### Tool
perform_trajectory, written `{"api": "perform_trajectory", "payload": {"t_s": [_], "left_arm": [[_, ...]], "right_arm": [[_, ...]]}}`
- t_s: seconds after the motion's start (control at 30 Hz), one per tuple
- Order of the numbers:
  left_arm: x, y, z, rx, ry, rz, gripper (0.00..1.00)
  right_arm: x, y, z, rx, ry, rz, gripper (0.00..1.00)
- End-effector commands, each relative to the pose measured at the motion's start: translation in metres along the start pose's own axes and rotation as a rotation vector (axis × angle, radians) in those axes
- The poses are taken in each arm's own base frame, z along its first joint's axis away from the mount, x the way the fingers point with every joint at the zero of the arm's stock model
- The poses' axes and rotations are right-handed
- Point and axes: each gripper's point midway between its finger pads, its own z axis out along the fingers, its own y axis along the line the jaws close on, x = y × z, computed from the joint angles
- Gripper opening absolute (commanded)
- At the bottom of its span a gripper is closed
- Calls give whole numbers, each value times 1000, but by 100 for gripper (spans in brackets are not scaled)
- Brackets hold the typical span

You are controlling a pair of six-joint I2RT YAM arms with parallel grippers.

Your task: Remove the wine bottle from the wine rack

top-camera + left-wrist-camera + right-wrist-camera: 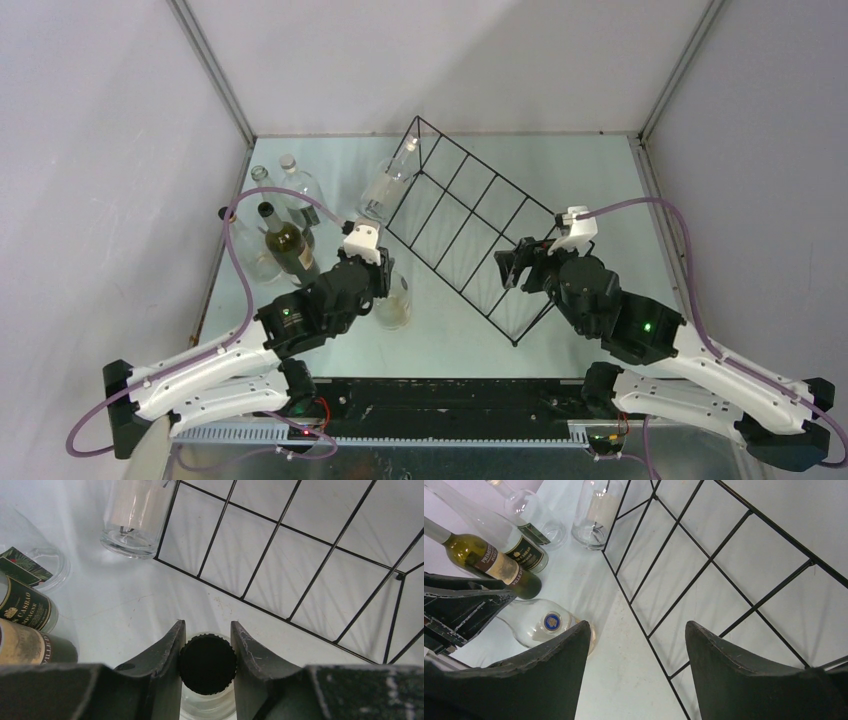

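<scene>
The black wire wine rack [488,165] stands diagonally on the table; it also shows in the left wrist view [265,610] and the right wrist view [648,636]. A clear bottle [385,185] lies in its far end compartment, base outward [132,520]. My left gripper [385,290] is shut on the black cap [207,664] of a second clear bottle [393,308], which it is carrying above the table just left of the rack. That bottle carries a blue badge [546,625]. My right gripper [512,268] is open and empty at the rack's near end, its fingers either side of a rack wire [636,627].
Several other bottles stand or lie at the left: a green wine bottle with a label [285,245] and clear ones [300,180] near the left wall. The enclosure walls close in the table on three sides.
</scene>
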Motion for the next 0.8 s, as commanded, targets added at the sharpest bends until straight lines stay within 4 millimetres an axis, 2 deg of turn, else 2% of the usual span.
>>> {"api": "perform_trajectory", "payload": {"t_s": [0.0,0.13,0.17,0.33,0.37,0.4,0.5,0.53,0.6,0.77], "left_arm": [[-19,15,-2,-74,-67,22,15],[-30,22,-3,-100,-82,35,2],[-34,25,-3,-109,-88,35,1],[-50,41,2,-113,-119,26,0],[-57,49,4,-136,-133,14,0],[-61,49,6,-117,-137,13,0],[-81,62,15,-129,-168,17,0],[-82,65,20,-139,-159,33,0],[-95,79,29,-176,-169,37,0],[-122,92,46,-200,-188,48,0]], "right_arm": [[1,-3,-1,4,-3,32,72],[4,-3,-1,-2,-5,59,72],[5,-3,0,-4,-4,63,72],[12,-3,0,-7,14,68,72],[14,-4,0,-4,18,65,72],[14,-5,0,-1,17,66,72],[15,-7,0,6,15,72,72],[15,-8,0,7,14,75,72],[17,-8,0,5,14,80,72],[22,-9,3,6,27,83,72]]}}
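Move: At the left fingertips already is the neck of the black-capped clear bottle; the open spot it heads for is about 17 cm ahead, 14 cm left and 23 cm below. The green wine bottle stands about 11 cm ahead and 22 cm left, the champagne-label bottle 7 cm beyond it; the rack's last bottle is roughly 24 cm ahead and 2 cm left. From the right hand the open spot lies some 17 cm ahead and 36 cm left. Keeping its pinch on the clear bottle's neck, the left hand starts slowly, then swings the bottle about 8 cm forward and 8 cm left at almost constant height, away from the rack's near side and towards the standing bottles. It turns some 10 degrees counter-clockwise and rolls its left side up about as much. The empty right hand sinks about 2.5 cm, fingers still open. ##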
